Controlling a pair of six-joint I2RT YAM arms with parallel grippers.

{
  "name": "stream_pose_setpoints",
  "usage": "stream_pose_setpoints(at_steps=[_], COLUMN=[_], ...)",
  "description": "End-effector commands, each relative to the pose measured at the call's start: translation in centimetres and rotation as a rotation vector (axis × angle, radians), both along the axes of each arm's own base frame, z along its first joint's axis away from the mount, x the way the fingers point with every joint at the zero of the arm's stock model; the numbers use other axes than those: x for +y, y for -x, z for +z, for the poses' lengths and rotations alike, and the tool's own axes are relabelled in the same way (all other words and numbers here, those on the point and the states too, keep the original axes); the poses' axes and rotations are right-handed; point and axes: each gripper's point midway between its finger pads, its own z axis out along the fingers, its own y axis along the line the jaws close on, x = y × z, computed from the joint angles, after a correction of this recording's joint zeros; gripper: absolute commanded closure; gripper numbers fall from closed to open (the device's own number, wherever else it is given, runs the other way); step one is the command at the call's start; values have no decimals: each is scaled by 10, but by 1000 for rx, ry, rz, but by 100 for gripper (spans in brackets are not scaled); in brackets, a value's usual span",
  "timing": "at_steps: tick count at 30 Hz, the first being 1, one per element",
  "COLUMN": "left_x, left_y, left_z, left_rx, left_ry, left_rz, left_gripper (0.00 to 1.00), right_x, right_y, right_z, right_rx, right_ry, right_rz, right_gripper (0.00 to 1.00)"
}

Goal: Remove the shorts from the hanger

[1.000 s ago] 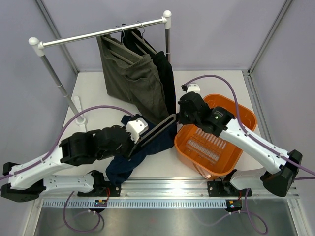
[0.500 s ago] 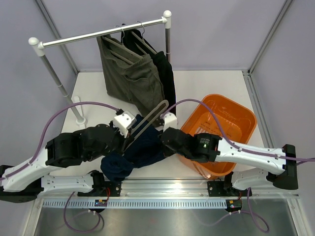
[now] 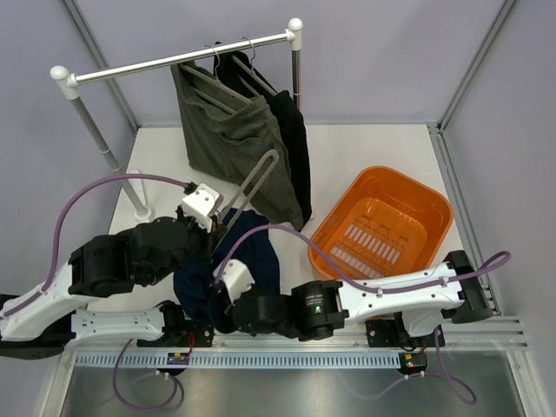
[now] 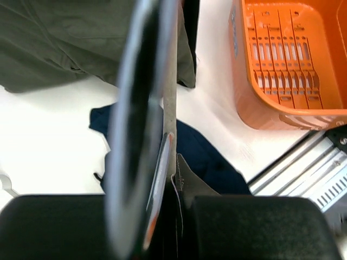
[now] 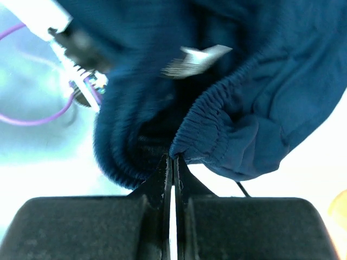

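Note:
The navy blue shorts (image 3: 248,256) lie bunched on the table between the two arms. My right gripper (image 3: 224,304) is shut on their elastic waistband (image 5: 217,116); in the right wrist view its jaws (image 5: 172,158) pinch the waistband's edge. My left gripper (image 3: 217,230) is shut on the grey-beige hanger (image 3: 254,184), whose bar slants up and away over the cloth. In the left wrist view that bar (image 4: 169,81) runs up from the closed gripper (image 4: 174,176). The olive-grey shorts (image 3: 228,139) and the black shorts (image 3: 294,139) hang from the rail.
A clothes rail (image 3: 174,61) on white posts spans the back left. An orange basket (image 3: 408,204) stands on the right, its near rim just above the right arm. The rack's foot (image 3: 139,204) sits by the left arm.
The right gripper has swept from the hanger's far end down to the near edge, dragging the navy shorts with it. The left gripper has swung the hanger more upright and leftward.

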Motion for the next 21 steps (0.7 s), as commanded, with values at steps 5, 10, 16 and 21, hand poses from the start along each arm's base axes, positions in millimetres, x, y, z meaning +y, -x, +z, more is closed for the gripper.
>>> stream_pose_setpoints(at_steps=[5,10,16,21], left_x=[6,19,43,58], left_y=[-17,-27,-31,-26], left_z=[60,92,137,158], left_rx=[-123,-205,-322,-414], left_ry=[191,252,432,554], left_rz=[101,176,243,225], left_gripper=[100,100,100,100], right_x=[46,50,44,34], right_y=[65,90,101,75], right_z=[22,9,-13,-10], right_rx=[-130,-152,-137,-211], right_ry=[-30,29,101,133], right_rz=[244,328,371,254], right_gripper=[100,100,100,100])
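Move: The navy shorts, waistband in the right gripper, have their middle about 10 cm ahead of that hand and 9 cm below it, straight ahead; the orange basket is some 24 cm ahead and 37 cm to the right. From the left gripper, which holds the hanger, the navy shorts' middle lies about 2 cm back and 19 cm down. The olive shorts hang roughly 21 cm ahead of it and 4 cm right, the black shorts 24 cm ahead and 15 cm right. Keep both grippers shut and part them: draw the right gripper about 9 cm back towards the near rail and a little left, the waistband still pinched, then let it sink slightly. Meanwhile lift the left gripper with the hanger, slowly then faster, about 10 cm up and a little left, tipping its fingers up some 25 degrees. ##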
